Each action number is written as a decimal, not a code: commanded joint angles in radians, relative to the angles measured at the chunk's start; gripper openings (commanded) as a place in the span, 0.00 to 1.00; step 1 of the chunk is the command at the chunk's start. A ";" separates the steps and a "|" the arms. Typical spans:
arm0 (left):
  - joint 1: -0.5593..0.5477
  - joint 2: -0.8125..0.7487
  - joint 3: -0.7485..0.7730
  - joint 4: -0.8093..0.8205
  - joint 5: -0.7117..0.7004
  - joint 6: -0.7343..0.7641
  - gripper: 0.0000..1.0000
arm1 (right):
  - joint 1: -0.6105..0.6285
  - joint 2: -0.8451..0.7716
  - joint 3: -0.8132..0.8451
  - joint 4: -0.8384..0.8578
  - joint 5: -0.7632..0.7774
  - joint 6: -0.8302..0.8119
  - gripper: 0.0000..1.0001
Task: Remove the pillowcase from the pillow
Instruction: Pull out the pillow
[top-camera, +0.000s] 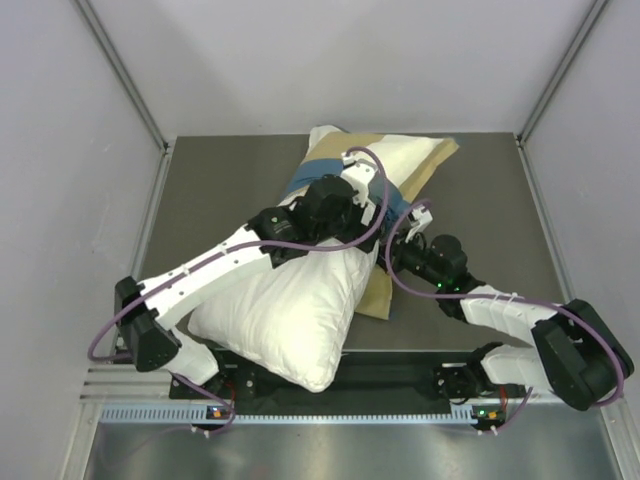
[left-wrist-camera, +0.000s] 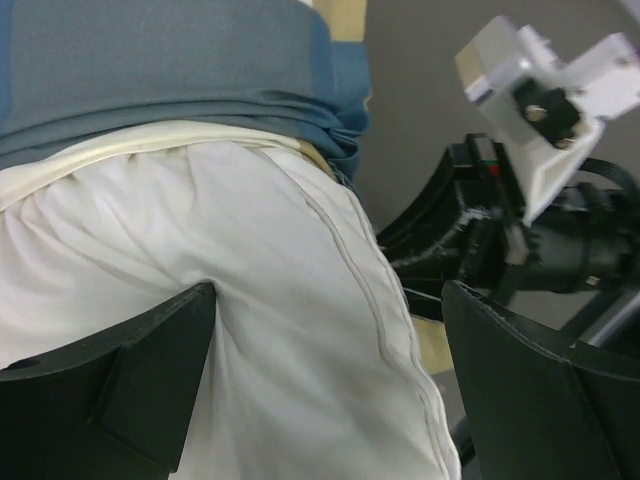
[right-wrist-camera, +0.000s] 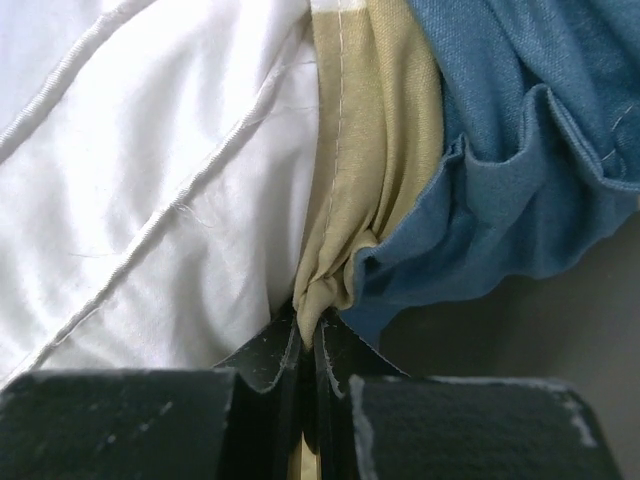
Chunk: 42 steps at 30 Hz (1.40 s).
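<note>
The white pillow (top-camera: 290, 320) lies slantwise on the table, its bare near end towards the arm bases. The checked pillowcase (top-camera: 300, 182) is bunched round its far half, with a tan flap (top-camera: 375, 295) on the right. My left gripper (top-camera: 362, 190) hovers over the bunched edge. In its wrist view it (left-wrist-camera: 330, 380) stands open, and the pillow (left-wrist-camera: 280, 300) with its seam bulges between the wide-apart fingers (left-wrist-camera: 130, 370), below the blue pillowcase (left-wrist-camera: 180, 70). My right gripper (top-camera: 400, 228) is at the pillow's right side. It (right-wrist-camera: 315, 335) is shut on a pinch of tan pillowcase (right-wrist-camera: 375, 160), beside the pillow (right-wrist-camera: 150, 200).
The dark grey table (top-camera: 220, 190) is enclosed by white walls at the left, right and back. A metal rail (top-camera: 300, 412) runs along the near edge at the arm bases. The right arm's wrist (left-wrist-camera: 520, 240) is close to the left gripper's right finger.
</note>
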 joint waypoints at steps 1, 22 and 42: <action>-0.034 0.057 0.018 0.015 -0.080 0.049 0.99 | 0.060 -0.067 0.083 0.188 -0.108 0.034 0.00; -0.089 0.149 -0.221 -0.134 -0.178 0.025 0.00 | 0.098 -0.378 0.154 -0.447 0.538 -0.137 0.00; -0.089 -0.271 0.042 -0.324 0.277 -0.006 0.00 | -0.018 -0.034 0.598 -0.478 1.389 -0.662 0.00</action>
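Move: The open left hand hovers over the pillow's near-case part, its white cover some 10 cm straight below and about 1 cm ahead. The pillowcase's blue band is about 12 cm ahead of that hand, 4 cm left and 14 cm lower. The right hand already pinches the pillowcase's tan edge. From it the case's far right corner lies roughly 25 cm ahead and 16 cm right, and the blue band 16 cm ahead and 7 cm left. Left drops 11 cm, pinches the pillow, rises drawing back; right hauls the held pillowcase rightward, up and forward. ##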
